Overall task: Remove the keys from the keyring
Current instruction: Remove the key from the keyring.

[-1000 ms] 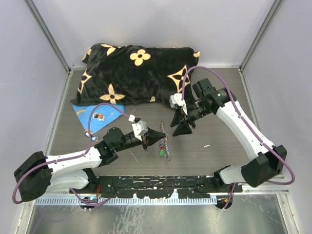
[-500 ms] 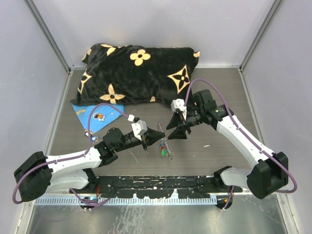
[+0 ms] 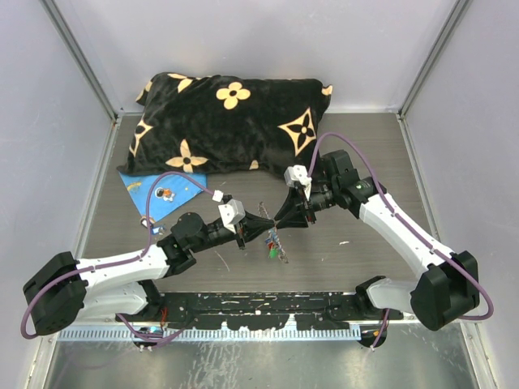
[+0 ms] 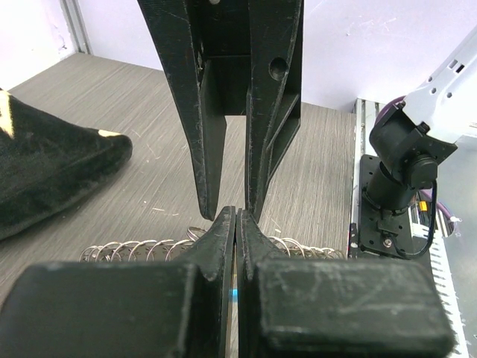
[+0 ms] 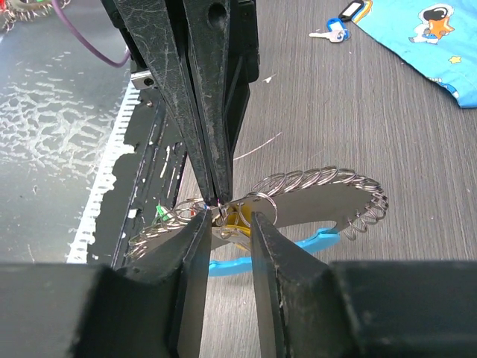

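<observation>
The keyring (image 5: 320,179) is a chain of grey wire rings with a light-blue curved section (image 5: 298,246), lifted well above the table. My left gripper (image 4: 235,212) is shut on it, and its fingers (image 5: 209,97) come down from above in the right wrist view. My right gripper (image 5: 231,216) meets it tip to tip (image 3: 283,220). Its jaws stand a little apart, either side of a yellow-headed key (image 5: 242,218) and small rings. A green key (image 5: 160,214) hangs at the left end. From above, the keys (image 3: 274,247) dangle below both tips.
A black pillow (image 3: 227,121) with tan flowers fills the back of the table. A blue printed sheet (image 3: 158,190) lies at the left, with two loose keys (image 5: 328,33) beside it. The metal front rail (image 3: 259,304) runs along the front edge of the table.
My right gripper has come down and left to the left gripper's tip and has narrowed around the key bunch. The left gripper has stayed shut and barely shifted.
</observation>
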Controlling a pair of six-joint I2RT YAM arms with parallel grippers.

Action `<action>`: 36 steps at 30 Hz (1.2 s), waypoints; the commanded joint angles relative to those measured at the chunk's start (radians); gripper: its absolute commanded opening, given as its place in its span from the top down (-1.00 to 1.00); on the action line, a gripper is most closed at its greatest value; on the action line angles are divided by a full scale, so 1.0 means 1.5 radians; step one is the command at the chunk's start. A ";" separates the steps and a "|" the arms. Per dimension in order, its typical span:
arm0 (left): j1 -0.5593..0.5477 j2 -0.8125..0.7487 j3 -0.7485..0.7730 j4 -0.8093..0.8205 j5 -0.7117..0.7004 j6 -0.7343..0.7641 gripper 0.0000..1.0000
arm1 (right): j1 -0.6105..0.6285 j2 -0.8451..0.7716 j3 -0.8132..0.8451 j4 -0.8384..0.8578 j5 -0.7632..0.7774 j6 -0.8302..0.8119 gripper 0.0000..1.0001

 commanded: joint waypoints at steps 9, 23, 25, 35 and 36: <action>0.000 -0.021 0.013 0.072 -0.015 0.001 1.00 | 0.017 0.000 -0.007 0.028 -0.020 -0.003 0.44; 0.000 -0.060 -0.018 0.068 -0.036 -0.021 0.35 | 0.027 -0.002 0.054 -0.095 0.060 -0.104 0.99; 0.000 -0.108 -0.028 0.019 -0.033 0.000 0.00 | 0.037 0.008 0.096 -0.168 0.120 -0.154 0.98; 0.000 -0.234 -0.010 -0.211 0.004 0.102 -0.29 | 0.180 0.098 0.323 -0.443 0.433 -0.199 0.98; 0.000 -0.227 -0.010 -0.194 -0.001 0.105 -0.28 | 0.193 0.104 0.334 -0.455 0.445 -0.199 0.98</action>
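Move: The left hand's shut tips already hold the wire-coiled keyring; its middle hangs about 3 cm below them, 1 cm back and 1 cm to their right. For the half-open right hand, facing it tip to tip, the keyring's middle is some 3 cm below, 2 cm back and 1 cm left. From the right hand the red, blue and green keys dangle about 4 cm back, 1 cm left and 5 cm down; the yellow key hangs about 2 cm below, straight under it. The right hand eases back just under 1 cm and a touch left and down, then shuts its fingertips on the keyring's upper edge right beside the left hand's tips while those still hold it. Only then do the left fingers open wide and let go, that hand pulling off about 5 cm to its left, rising and drawing back some 3 cm each, while the right keeps its pinch, staying within a centimetre or two of its place, and tips its fingers downward with a turn of some 30 degrees. ##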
